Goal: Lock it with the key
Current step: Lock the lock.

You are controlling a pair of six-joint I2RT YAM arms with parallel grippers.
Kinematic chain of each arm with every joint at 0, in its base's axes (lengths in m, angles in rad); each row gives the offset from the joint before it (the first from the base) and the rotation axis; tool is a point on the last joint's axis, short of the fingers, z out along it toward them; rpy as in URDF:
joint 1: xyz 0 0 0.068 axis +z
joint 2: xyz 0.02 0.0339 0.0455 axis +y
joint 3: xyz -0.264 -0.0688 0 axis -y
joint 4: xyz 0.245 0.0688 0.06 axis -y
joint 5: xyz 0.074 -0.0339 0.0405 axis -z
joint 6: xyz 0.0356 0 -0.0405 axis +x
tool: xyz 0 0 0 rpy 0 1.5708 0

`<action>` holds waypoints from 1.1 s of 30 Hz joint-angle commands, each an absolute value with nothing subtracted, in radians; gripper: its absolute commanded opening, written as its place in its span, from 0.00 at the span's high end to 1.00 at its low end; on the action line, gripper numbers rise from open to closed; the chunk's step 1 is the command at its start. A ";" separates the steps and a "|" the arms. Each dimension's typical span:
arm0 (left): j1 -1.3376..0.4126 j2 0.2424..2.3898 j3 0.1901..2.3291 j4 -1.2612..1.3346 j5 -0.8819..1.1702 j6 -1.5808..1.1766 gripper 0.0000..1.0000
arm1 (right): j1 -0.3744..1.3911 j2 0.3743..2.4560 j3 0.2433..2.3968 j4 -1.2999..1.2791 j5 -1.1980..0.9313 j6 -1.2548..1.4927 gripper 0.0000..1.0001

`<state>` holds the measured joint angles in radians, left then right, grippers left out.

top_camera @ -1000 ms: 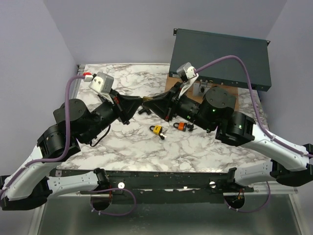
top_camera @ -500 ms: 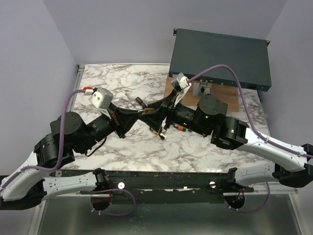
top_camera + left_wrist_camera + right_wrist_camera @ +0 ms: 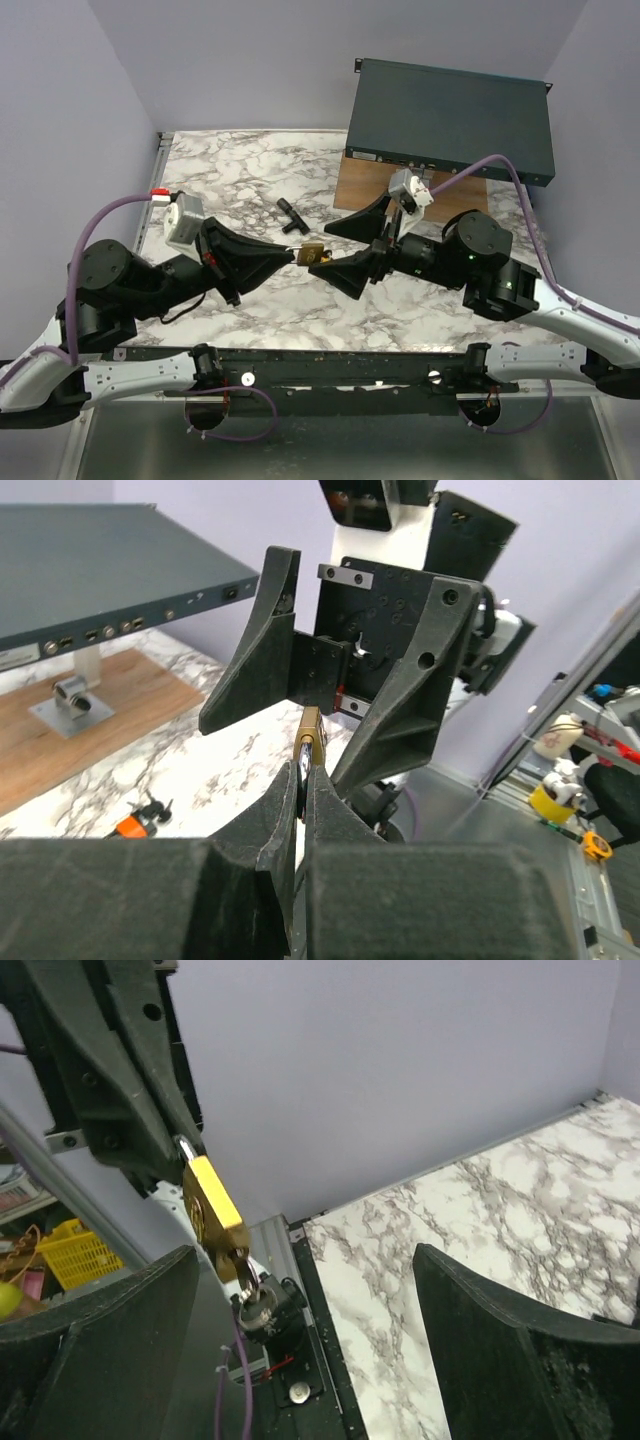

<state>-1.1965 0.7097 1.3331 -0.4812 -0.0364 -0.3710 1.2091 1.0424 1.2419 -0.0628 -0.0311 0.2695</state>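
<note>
A brass padlock hangs in the air over the table's middle, and my left gripper is shut on its shackle end. The left wrist view shows the padlock edge-on, sticking out beyond the pressed-together left gripper. A silver key sticks out of the padlock at its lower end. My right gripper faces the left one and stands wide open, its fingers on either side of the padlock without touching it. In its own view the right gripper holds nothing.
A black T-shaped part lies on the marble table. A dark rack unit stands at the back right over a wooden board. An orange-tagged key bunch lies on the table, and a metal bracket sits on the board.
My right gripper has gone from nearly shut to wide open. Both grippers have come nearer the front edge, the left still carrying the padlock.
</note>
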 commanded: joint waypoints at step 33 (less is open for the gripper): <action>-1.204 0.692 1.363 -0.390 0.204 -0.397 1.00 | 1.205 0.993 1.307 -0.079 -0.437 0.253 0.62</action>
<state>-1.1992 0.6876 1.3518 -0.4423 0.1772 -0.3889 1.2076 0.9714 1.2736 -0.0784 -0.4114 0.2443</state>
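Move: The left hand holds the gold lock by its shackle, and the key with its ring sticks out of the far side, about 6 cm to that hand's right and 1 cm ahead. From the open right hand, the key lies about 2 cm back, neither left nor right, nearly level; the lock body is 2 cm back and 3 cm left. On the table roughly 40 cm below are the yellow lock, some 18 cm straight ahead, and the orange lock, 19 cm ahead and 14 cm right. The right hand sweeps back about 7 cm, rising some 3 cm and drawing slightly right, while it turns counter-clockwise roughly 20 degrees to face the lock squarely; its wide-open fingers close to about half that gap, one on either side of the key and ring, without a visible grip. Meanwhile the left hand keeps its pinch on the shackle and carries lock and key back about 4 cm and up 2 cm, turning clockwise some 10 degrees so the key points in between the right fingertips. ##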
